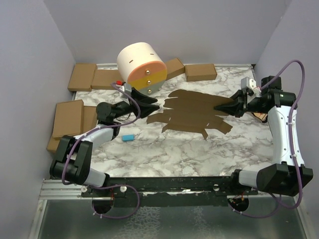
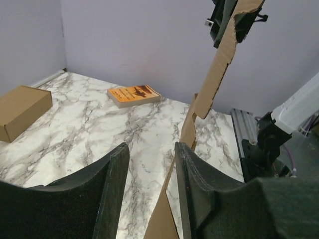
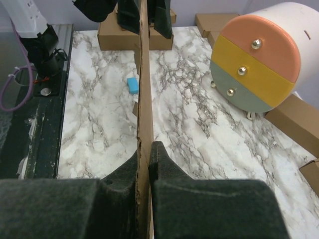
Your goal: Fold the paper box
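The paper box [image 1: 192,112] is a wide brown die-cut sheet with flaps, held up off the marble table between the two arms. My right gripper [image 1: 218,107] is shut on its right edge, and in the right wrist view the sheet [image 3: 144,74] runs edge-on out of the pinched jaws [image 3: 144,154]. My left gripper [image 1: 154,105] is at the sheet's left end. In the left wrist view its jaws [image 2: 152,164] stand apart, with the sheet's edge [image 2: 214,79] rising between them, close against the right finger [image 2: 192,169].
A white cylinder with an orange, yellow and green face [image 1: 142,67] stands at the back. Ready-made brown boxes [image 1: 82,76] [image 1: 201,72] [image 1: 69,118] line the back and left. A small blue object [image 1: 128,137] lies near the left arm. An orange booklet [image 2: 133,94] lies by the right wall.
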`<state>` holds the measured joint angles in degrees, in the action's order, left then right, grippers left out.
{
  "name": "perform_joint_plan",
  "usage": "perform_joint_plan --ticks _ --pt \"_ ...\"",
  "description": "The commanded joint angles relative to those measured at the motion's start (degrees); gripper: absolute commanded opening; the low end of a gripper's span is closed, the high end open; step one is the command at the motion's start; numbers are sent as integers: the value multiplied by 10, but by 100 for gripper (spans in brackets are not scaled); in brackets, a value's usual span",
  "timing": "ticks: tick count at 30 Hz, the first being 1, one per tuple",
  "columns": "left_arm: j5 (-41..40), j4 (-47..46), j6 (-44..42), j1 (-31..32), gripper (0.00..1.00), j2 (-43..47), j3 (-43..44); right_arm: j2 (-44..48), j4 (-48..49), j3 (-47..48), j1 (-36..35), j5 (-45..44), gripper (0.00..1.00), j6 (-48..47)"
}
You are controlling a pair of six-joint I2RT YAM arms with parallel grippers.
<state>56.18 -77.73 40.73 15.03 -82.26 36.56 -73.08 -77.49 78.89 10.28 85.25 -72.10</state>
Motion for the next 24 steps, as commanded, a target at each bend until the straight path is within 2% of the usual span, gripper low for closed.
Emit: perform_joint_plan --ticks 1,15,24 --pt "19 66 -108 20 45 13 -7 17 -32 -3 -11 27 1 -36" --pt "77 -19 -74 60 46 -20 -18 15 -22 -3 -18 32 1 -21" --pt "58 -59 -47 71 48 -43 -12 17 -10 -12 -18 41 1 -10"
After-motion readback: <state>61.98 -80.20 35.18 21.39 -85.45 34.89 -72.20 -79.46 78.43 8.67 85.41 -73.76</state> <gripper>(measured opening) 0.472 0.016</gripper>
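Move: The left end of the paper box, which hangs upright from the right hand, lies about 4 cm to the right of the open left hand, some 2 cm back and 4 cm lower. The blue block is on the table, about 12 cm to the left hand's left, roughly level with it fore and aft and 28 cm below; the striped drum stands some 30 cm ahead, 4 cm left and 20 cm lower. From the right hand, that box end is about 21 cm left, 3 cm ahead and 6 cm down. The left hand first goes right and down, then swings more back towards its own base while still easing right and down, some 6 cm in all, turning about 10 degrees clockwise as it brings its half-open fingers closer around the left end of the paper box; they stay open, and whether they touch it can't be seen. The right hand keeps its pinch on the box, settles about 1 cm back and slightly left early on, then holds it there. ##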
